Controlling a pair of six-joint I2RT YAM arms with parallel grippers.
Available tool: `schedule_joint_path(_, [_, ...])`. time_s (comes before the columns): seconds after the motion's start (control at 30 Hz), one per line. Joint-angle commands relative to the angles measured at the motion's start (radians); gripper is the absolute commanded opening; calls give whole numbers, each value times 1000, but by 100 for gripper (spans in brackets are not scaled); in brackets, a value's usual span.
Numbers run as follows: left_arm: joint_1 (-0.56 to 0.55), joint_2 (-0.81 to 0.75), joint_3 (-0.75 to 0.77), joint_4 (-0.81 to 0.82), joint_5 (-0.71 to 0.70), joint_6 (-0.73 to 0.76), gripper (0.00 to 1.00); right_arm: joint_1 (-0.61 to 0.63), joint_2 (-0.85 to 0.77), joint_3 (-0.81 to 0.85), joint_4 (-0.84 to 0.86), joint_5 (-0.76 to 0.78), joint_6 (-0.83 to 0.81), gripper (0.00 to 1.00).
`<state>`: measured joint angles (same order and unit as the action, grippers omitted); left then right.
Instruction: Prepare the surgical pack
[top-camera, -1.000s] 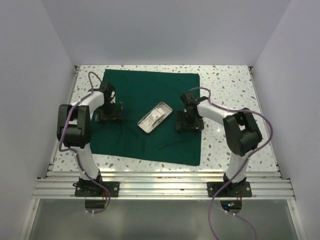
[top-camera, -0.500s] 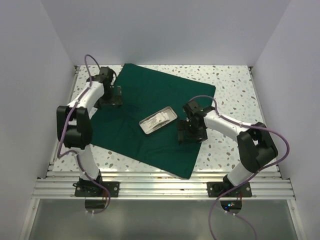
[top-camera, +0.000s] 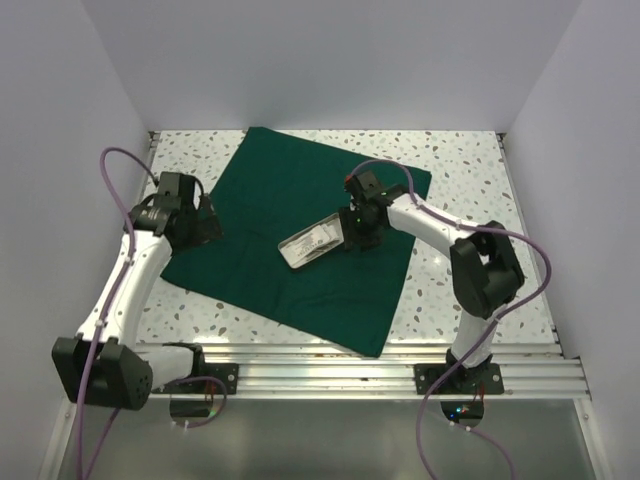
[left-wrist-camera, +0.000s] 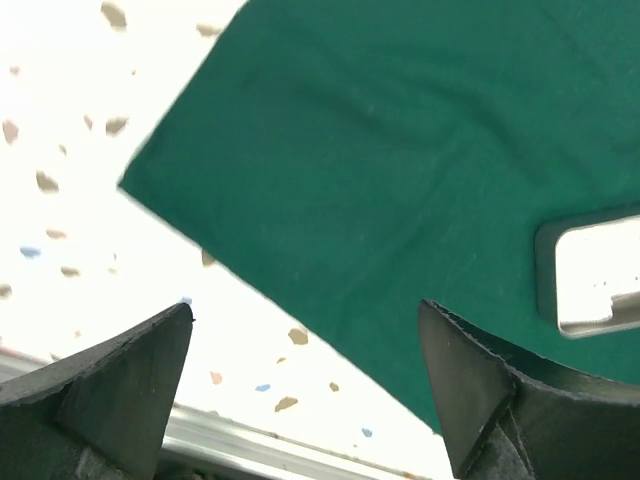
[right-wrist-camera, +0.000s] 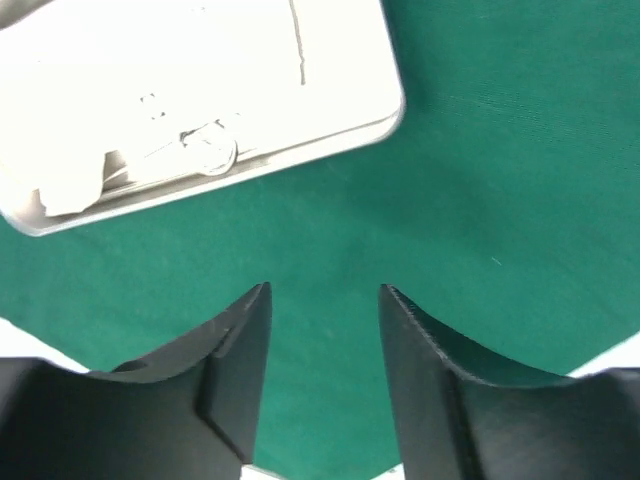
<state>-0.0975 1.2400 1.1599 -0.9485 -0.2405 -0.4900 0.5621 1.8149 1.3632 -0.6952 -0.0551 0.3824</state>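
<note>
The dark green drape (top-camera: 300, 190) lies flat and turned at an angle on the speckled table. On its middle sits the shallow steel tray (top-camera: 321, 250), holding white pads and a ring-handled steel instrument (right-wrist-camera: 210, 147). My right gripper (top-camera: 353, 233) hovers at the tray's right end. In the right wrist view it (right-wrist-camera: 323, 290) stands open with a narrow gap over bare drape (right-wrist-camera: 480, 200), just short of the tray (right-wrist-camera: 300, 153). My left gripper (top-camera: 205, 225) is wide open and empty at the drape's left corner. In the left wrist view it (left-wrist-camera: 305, 307) spans the drape's edge (left-wrist-camera: 380, 150).
Speckled table top (top-camera: 460, 170) shows around the drape. An aluminium rail (top-camera: 320, 370) runs along the near edge, also seen as a rail (left-wrist-camera: 250, 440) in the left wrist view. White walls close in the left, right and back sides.
The drape turned at an angle early on. My left arm has swung out and back toward the drape's left corner. My right gripper moved up to the tray's right end and its jaws narrowed.
</note>
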Motion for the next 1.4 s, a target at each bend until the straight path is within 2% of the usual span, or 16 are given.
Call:
schedule_joint_path(0.0, [10, -160, -55, -50, -19, -137, 97, 42, 43, 60, 59, -34, 32, 48])
schedule_joint_path(0.17, [8, -232, -83, -114, -25, -167, 97, 108, 72, 57, 72, -17, 75, 42])
schedule_joint_path(0.37, [8, -243, -97, -122, 3, -182, 97, 134, 86, -12, 170, -64, 127, 31])
schedule_joint_path(0.63, [8, -267, -109, -144, 7, -183, 97, 162, 217, 85, 203, -88, 138, 22])
schedule_joint_path(0.9, [8, -266, -106, -142, 6, -177, 97, 176, 279, 209, 158, -86, 133, 22])
schedule_joint_path(1.0, [8, -257, -109, -136, 12, -176, 97, 176, 255, 185, 160, -80, 125, 22])
schedule_joint_path(1.23, [8, -246, -120, -104, 42, -145, 98, 165, 202, 143, 51, 52, 111, 23])
schedule_joint_path(1.37, [9, -199, -163, -55, 92, -130, 93, 122, 164, 110, 19, 98, 116, 24])
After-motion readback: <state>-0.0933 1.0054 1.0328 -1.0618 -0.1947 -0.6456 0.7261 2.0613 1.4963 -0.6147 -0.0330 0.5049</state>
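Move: The instrument tray lies on the green drape about 9 cm to the right hand's left, 3 cm farther out and some 6 cm lower. The scissors along its near long side are about 7 cm left and 1 cm ahead of that hand; the drape's right edge runs about 11 cm to its right, level with it. From the left hand the tray is roughly 26 cm right, 6 cm ahead and 16 cm down. The right fingertips end low and close in front of the middle of the tray's near long side; whether they touch can't be seen. That hand swings left some 11 cm while sinking about 5 cm, its empty fingers closing from half to about a quarter open, then comes back right 3 to 4 cm. The left hand, wide open, draws back about 6 cm. ##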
